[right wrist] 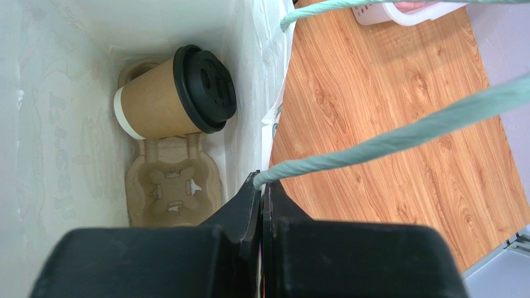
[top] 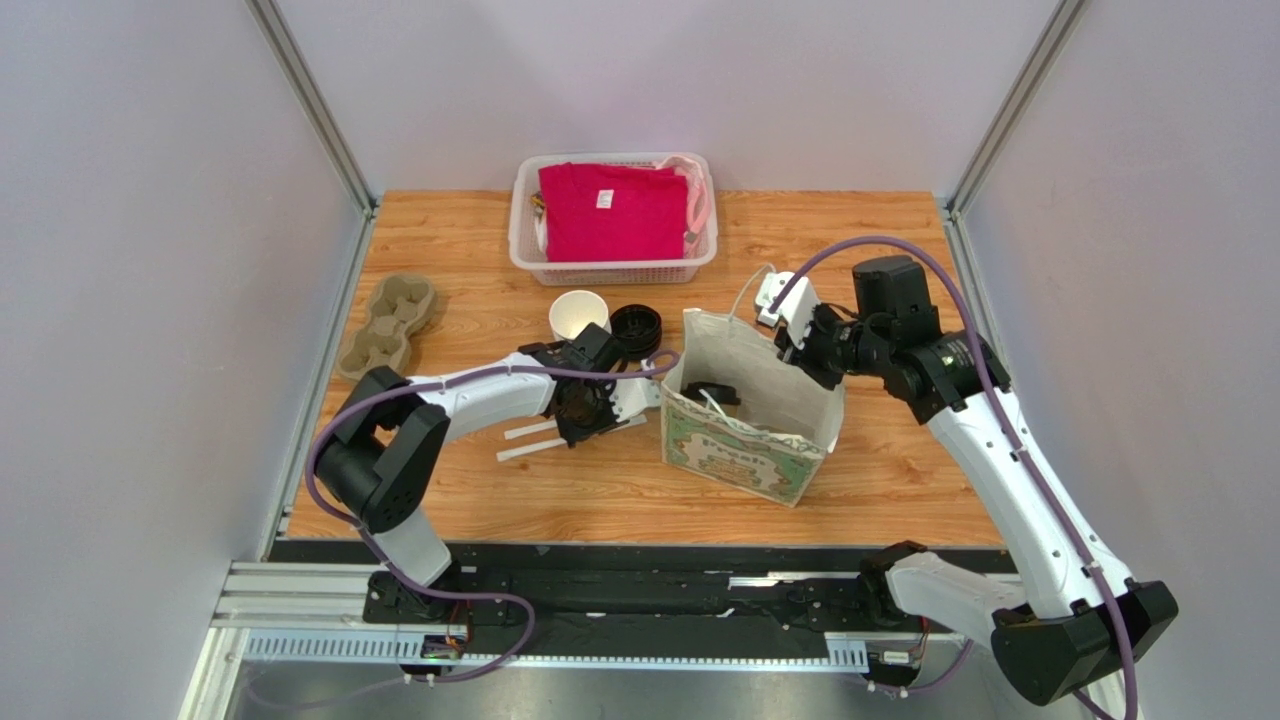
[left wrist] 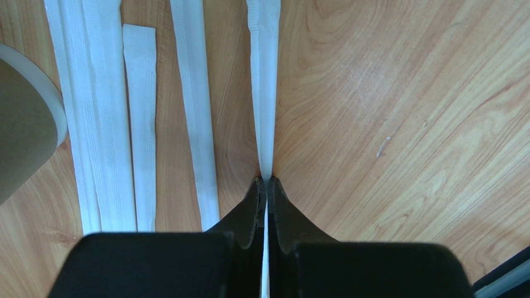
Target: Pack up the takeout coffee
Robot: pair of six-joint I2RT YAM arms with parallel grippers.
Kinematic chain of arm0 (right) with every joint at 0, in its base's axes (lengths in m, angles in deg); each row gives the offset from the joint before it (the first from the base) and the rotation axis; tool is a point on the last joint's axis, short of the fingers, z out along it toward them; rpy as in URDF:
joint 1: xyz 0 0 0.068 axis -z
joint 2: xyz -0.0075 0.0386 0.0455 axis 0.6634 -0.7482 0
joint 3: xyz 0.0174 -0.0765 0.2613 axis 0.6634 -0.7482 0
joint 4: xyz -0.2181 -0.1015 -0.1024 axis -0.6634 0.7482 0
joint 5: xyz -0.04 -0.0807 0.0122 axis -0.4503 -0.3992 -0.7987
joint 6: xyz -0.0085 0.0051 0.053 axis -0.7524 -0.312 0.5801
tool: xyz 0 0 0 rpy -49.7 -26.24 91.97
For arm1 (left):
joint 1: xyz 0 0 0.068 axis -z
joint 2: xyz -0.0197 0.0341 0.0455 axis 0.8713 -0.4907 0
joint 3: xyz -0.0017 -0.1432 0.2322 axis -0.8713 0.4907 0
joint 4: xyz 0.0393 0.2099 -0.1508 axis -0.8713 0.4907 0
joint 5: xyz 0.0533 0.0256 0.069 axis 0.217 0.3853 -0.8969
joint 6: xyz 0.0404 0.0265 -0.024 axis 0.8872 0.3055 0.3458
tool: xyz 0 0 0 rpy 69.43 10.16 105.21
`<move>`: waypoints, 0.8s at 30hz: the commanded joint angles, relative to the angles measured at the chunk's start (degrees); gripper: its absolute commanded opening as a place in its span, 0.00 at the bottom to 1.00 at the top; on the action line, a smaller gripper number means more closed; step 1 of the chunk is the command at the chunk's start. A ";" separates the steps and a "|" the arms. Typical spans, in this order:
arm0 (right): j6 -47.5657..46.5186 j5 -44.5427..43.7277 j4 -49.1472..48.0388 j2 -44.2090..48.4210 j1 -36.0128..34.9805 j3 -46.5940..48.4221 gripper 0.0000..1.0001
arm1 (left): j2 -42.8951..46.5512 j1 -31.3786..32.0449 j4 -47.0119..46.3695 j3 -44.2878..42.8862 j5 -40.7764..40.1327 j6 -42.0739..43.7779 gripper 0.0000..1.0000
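The takeout coffee (right wrist: pixel 168 93), a tan paper cup with a black lid, lies tilted inside the paper bag (top: pixel 751 428), resting on a pulp cup carrier (right wrist: pixel 171 186) at the bag's bottom. My right gripper (right wrist: pixel 262 179) is shut on the bag's rim, where the green cord handle (right wrist: pixel 373 146) meets it, at the bag's far right side (top: pixel 792 353). My left gripper (left wrist: pixel 266 180) is shut on a white paper-wrapped straw (left wrist: pixel 264 93) low over the table, just left of the bag (top: pixel 601 405).
More wrapped straws (left wrist: pixel 112 124) lie side by side on the wood behind the held one. An open paper cup (top: pixel 579 314) and black lids (top: pixel 637 323) stand behind my left gripper. Spare pulp carriers (top: pixel 388 323) sit far left. A white basket (top: pixel 526 248) with red cloth is at the back.
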 commanded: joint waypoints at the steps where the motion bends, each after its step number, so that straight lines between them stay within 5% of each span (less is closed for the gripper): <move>1: -1.12 -0.24 0.13 1.44 0.23 2.38 0.00 | 2.90 -0.40 3.28 1.30 -0.07 -1.67 0.00; 8: -1.21 0.55 -0.66 1.53 0.23 2.73 0.00 | 17.04 -5.31 16.30 -5.46 5.81 -4.05 0.00; 14: 0.11 2.66 -2.68 0.48 0.14 2.82 0.00 | 26.37 -11.46 23.60 -21.88 18.10 -5.98 0.00; 19: 1.69 3.80 -5.31 -1.98 0.14 3.70 0.00 | 25.50 -11.38 13.51 -38.59 32.06 -16.59 0.00; 24: 3.54 3.80 -6.19 -6.11 0.23 6.33 0.00 | 18.73 -6.91 2.30 -48.09 35.61 -22.84 0.00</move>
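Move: The left hand pinches a straw at the table; the open bag it is meant for has its middle about 21 cm to the right, 2 cm farther out and 11 cm higher. The cup stack stands some 11 cm ahead and 1 cm right, the black lids about 13 cm ahead and 8 cm right. From the right hand on the bag's rim, the bag's middle lies roughly 5 cm left, 4 cm back and 12 cm below. Left lifts the pinched straw some 40 cm, swinging fingers rightward about 55 degrees; right nudges bag rim forward-left. ##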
